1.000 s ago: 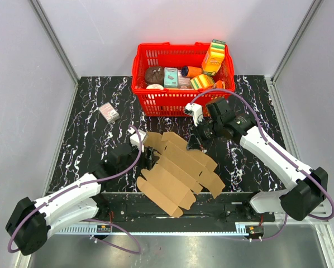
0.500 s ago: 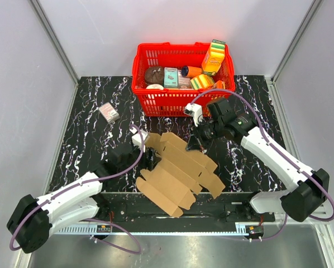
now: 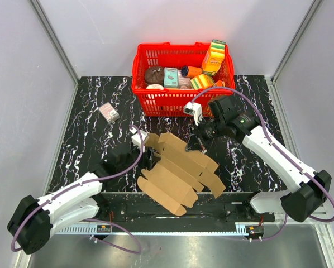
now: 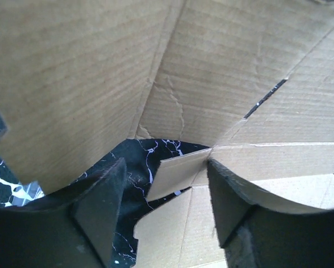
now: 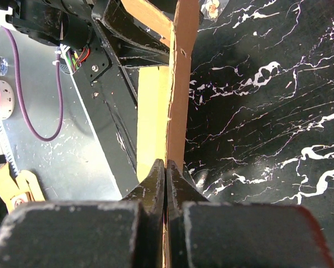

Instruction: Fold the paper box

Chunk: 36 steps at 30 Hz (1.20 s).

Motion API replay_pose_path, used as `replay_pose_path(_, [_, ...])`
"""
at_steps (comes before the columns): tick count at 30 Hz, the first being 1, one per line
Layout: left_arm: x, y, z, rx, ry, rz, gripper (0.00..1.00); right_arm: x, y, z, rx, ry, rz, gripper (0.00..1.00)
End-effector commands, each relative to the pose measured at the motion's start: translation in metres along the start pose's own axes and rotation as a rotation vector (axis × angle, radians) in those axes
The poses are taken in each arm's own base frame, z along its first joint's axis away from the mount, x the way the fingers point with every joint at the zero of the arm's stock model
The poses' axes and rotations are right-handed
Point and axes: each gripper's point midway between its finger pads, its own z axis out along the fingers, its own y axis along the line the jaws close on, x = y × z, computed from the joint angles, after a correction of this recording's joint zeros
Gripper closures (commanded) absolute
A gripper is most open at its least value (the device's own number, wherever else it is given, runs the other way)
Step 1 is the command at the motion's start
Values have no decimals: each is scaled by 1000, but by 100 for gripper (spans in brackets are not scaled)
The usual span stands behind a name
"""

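Note:
The paper box [image 3: 181,170] is a flat brown die-cut sheet lying slantwise on the black marbled table, between the two arms. My right gripper [image 3: 199,146] is shut on its far right edge, and in the right wrist view the fingers [image 5: 156,178] pinch the thin cardboard edge [image 5: 181,84], which stands upright. My left gripper [image 3: 150,159] sits at the sheet's left side and is open. In the left wrist view its fingers [image 4: 100,206] stand either side of a small raised flap [image 4: 181,167], with a large panel [image 4: 100,72] rising above.
A red basket [image 3: 156,100] full of printed packages stands at the back, just beyond the right gripper. A small pinkish-grey box [image 3: 108,113] lies at the back left. Grey walls enclose the table on three sides.
The right gripper has shifted slightly with the box edge in it, and the sheet has moved a little with it. The left arm has hardly moved.

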Motion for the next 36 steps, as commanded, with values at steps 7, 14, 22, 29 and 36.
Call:
replay_pose_path(7, [-15, -17, 0, 103, -69, 25, 51, -14, 18, -11, -45, -43, -51, 100])
replay_pose_path(14, [-15, -21, -2, 125, -69, 16, 65, -15, 13, -9, -20, -54, -42, 100])
replay_pose_path(22, [-13, -23, 0, 130, -45, -1, 74, -17, 8, -6, -2, -58, -30, 100])
replay_pose_path(29, [-20, -32, -2, 170, -52, -16, 78, -20, 2, -2, 21, -71, -10, 100])
replay_pose_path(36, [-21, -31, 3, 153, -14, -50, 82, -26, -4, 5, 35, -89, 38, 100])
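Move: The box's small corner tab already sits in the gap of the open left fingers, only about 1 cm ahead, 1 cm right and 1 cm below. The box's end flap rises about 5 cm ahead of that hand, level sideways and 2 cm above; the slotted panel's middle is some 13 cm right, 2 cm back and 2 cm up; a plastic packet lies 2 cm ahead, 5 cm left, 11 cm below. From the right hand the tab is about 13 cm left, 1 cm ahead and 11 cm below. The small corner tab is caught between the left fingers, which shut from about two-thirds open to nearly closed around it while that hand eases about 2 cm back and to the right, level, turning slightly clockwise. The right hand keeps its pinch on the raised slotted panel's edge and almost holds its place, creeping less than 1 cm forward late on. ##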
